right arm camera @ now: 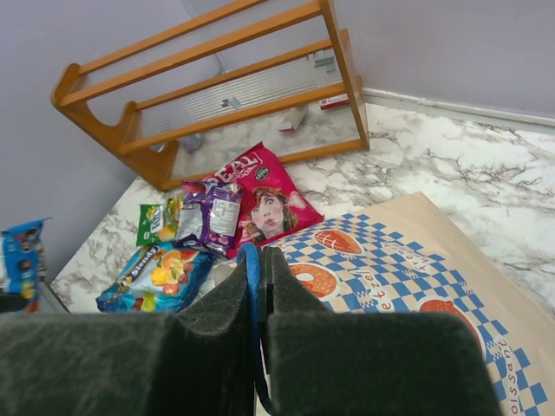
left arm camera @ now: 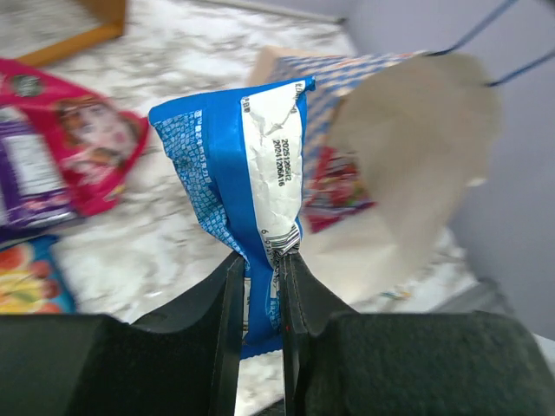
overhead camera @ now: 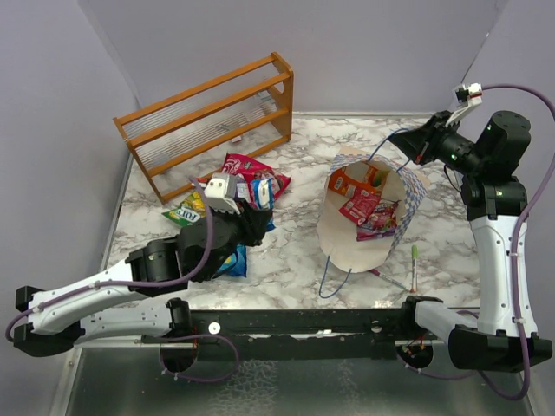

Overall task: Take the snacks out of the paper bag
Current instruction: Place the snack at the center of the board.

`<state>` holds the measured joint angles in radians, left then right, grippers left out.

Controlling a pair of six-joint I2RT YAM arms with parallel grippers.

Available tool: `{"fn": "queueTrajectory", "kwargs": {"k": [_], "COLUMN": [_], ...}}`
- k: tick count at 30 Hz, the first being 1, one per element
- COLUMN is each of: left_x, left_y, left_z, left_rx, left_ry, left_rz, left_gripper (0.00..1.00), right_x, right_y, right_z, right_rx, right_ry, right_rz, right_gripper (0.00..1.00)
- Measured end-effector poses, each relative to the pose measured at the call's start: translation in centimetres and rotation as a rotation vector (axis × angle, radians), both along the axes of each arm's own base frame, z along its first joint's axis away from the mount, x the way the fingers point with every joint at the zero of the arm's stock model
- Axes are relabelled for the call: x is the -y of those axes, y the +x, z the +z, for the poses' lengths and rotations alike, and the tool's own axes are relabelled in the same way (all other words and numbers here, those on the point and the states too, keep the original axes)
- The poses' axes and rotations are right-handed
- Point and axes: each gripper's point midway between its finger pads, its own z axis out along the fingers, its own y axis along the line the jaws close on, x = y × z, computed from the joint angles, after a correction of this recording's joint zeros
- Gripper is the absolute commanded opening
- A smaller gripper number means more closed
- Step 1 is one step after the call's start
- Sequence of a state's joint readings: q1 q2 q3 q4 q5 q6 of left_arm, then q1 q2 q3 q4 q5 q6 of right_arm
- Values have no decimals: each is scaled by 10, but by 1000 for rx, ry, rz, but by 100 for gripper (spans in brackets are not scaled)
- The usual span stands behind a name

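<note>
The paper bag [overhead camera: 368, 238] lies on its side on the marble table, its mouth facing the arms. Several snacks [overhead camera: 362, 206] still show inside it, orange, red and pink. My right gripper [overhead camera: 401, 139] is shut on the bag's blue cord handle [right arm camera: 251, 260] and holds it up above the checked side [right arm camera: 408, 277]. My left gripper [left arm camera: 260, 260] is shut on a blue snack packet [left arm camera: 247, 173], held upright left of the bag [left arm camera: 416, 165]. Other snacks lie on the table: pink [right arm camera: 264, 199], purple [right arm camera: 212, 217], green [right arm camera: 154, 223] and blue-orange [right arm camera: 156, 279].
A wooden rack [overhead camera: 208, 117] stands at the back left. A green marker [overhead camera: 414, 264] and a pink marker [overhead camera: 388, 278] lie at the front right of the bag. The bag's second blue handle [overhead camera: 334, 282] trails towards the near edge.
</note>
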<state>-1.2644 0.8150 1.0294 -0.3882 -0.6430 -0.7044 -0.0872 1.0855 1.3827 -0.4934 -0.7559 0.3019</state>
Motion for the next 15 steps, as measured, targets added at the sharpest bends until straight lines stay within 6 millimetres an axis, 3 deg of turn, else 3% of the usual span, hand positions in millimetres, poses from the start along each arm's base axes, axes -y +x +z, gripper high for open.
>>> {"fn": "queueTrajectory", "kwargs": {"k": [2, 9, 12, 15], "left_x": [-13, -62, -88, -120], "left_y": [10, 32, 46, 64], "left_z": [-21, -133, -163, -178], "left_rx": [-19, -132, -189, -258], "left_ry": [96, 483, 584, 637], "left_rz": [91, 302, 378, 490], "left_gripper": [0, 0, 0, 0], "right_x": [0, 0, 0, 0], "right_y": [0, 0, 1, 1], "right_z": [0, 0, 0, 0], "right_rx": [0, -1, -2, -2], "right_ry": [0, 0, 0, 0], "right_rz": [0, 0, 0, 0], "right_gripper": [1, 1, 1, 1]}}
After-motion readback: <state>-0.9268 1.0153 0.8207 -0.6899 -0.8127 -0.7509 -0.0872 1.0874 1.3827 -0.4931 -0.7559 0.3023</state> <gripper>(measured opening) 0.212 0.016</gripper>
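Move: The snack pile the left gripper is taking the blue-and-white packet to has its middle about 14 cm ahead, 15 cm to the left and 32 cm below. In that pile the blue packet lies nearest, some 6 cm ahead and 12 cm left; the green packet is about 19 cm ahead and 22 cm left, the purple one 24 cm ahead and 9 cm left. From the right gripper, the pile is level and roughly 50 cm left, 38 cm down. Keep the blue-and-white packet pinched and bring the left gripper down about 18 cm and left some 12 cm towards the snack pile, easing forward too and away from the paper bag; sink steeply at first, then let the leftward sweep grow. Meanwhile swing the fingers counter-clockwise until they point nearly straight forward, tipping them about 25 degrees farther down. ##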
